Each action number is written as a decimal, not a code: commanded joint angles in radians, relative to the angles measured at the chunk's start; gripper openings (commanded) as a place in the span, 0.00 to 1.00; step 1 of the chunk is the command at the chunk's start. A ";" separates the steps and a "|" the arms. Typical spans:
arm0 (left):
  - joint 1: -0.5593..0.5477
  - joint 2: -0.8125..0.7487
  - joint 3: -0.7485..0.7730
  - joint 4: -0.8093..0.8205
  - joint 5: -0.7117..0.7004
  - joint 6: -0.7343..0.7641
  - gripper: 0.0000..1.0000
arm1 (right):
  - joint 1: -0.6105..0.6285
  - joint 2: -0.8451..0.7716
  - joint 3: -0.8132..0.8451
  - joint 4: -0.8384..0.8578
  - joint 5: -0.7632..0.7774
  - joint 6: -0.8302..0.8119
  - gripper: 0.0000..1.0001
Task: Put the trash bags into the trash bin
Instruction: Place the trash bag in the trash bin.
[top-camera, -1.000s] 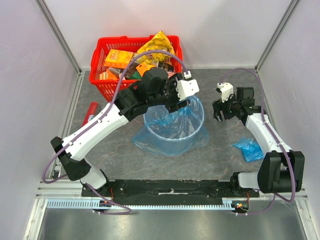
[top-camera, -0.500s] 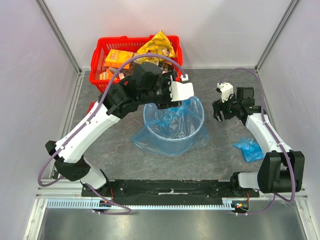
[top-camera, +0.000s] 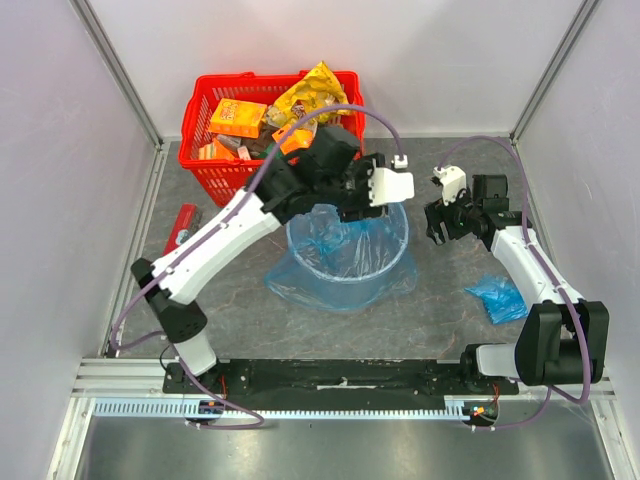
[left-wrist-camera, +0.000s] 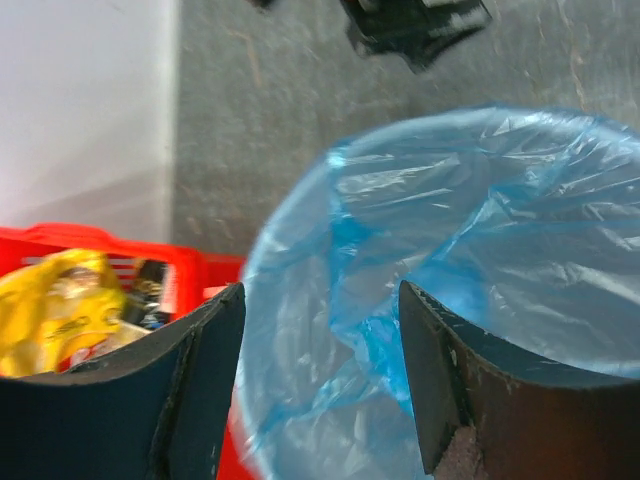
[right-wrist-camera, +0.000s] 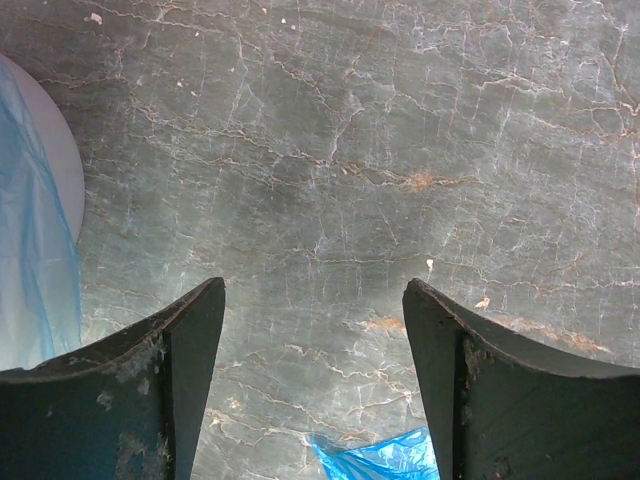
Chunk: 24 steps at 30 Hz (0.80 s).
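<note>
A large blue trash bag (top-camera: 345, 250) lines the round trash bin (top-camera: 402, 262) at the table's middle, its film draped over the rim and pooled around the base. My left gripper (top-camera: 345, 207) hovers over the bin's far rim, open; in the left wrist view its fingers (left-wrist-camera: 205, 385) stand apart above the crumpled bag (left-wrist-camera: 440, 230) with nothing clamped. To the right of the bin my right gripper (top-camera: 440, 222) is open over bare table. A small bundled trash bag (top-camera: 497, 298) lies by the right arm, its tip (right-wrist-camera: 385, 460) showing below the right gripper (right-wrist-camera: 315, 390).
A red mesh basket (top-camera: 215, 172) at the back left holds a yellow snack packet (top-camera: 318, 88) and orange boxes. A red flat item (top-camera: 185, 222) lies by the left wall. The bin's grey side (right-wrist-camera: 68, 170) shows at the left of the right wrist view.
My left arm has turned its open gripper a little, keeping it over the bin's far rim. The right arm and both bags have stayed put.
</note>
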 joint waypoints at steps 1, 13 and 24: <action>-0.004 0.060 -0.081 0.040 0.048 -0.035 0.68 | -0.007 -0.012 0.013 0.002 -0.022 -0.009 0.79; -0.005 0.040 -0.406 0.220 0.079 -0.067 0.65 | -0.009 -0.004 0.016 -0.008 -0.039 -0.011 0.80; -0.005 0.044 -0.511 0.295 0.075 -0.091 0.65 | -0.009 0.004 0.018 -0.014 -0.042 -0.014 0.81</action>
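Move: The left hand, open and empty, is over the mouth of the trash bag spread across the bin's rim; the bag's middle is about 15 cm below, 4 cm left and 2 cm back. The trash bin's middle lies under it, some 21 cm below the hand, 4 cm left and 2 cm back; the red basket is about 19 cm ahead, 17 cm left and 25 cm down. From the right hand, the bag is roughly 21 cm left, 7 cm back and 5 cm above. The left hand plunges almost straight down through the bag's open mouth into the trash bin, about 19 cm in all, fast at first and then easing nearly to a stop. As it sinks the wrist tips the fingers some 20 degrees more steeply downward, and the fingers, still spread apart without gripping, come in among the blue film and press it down inside the bin. ##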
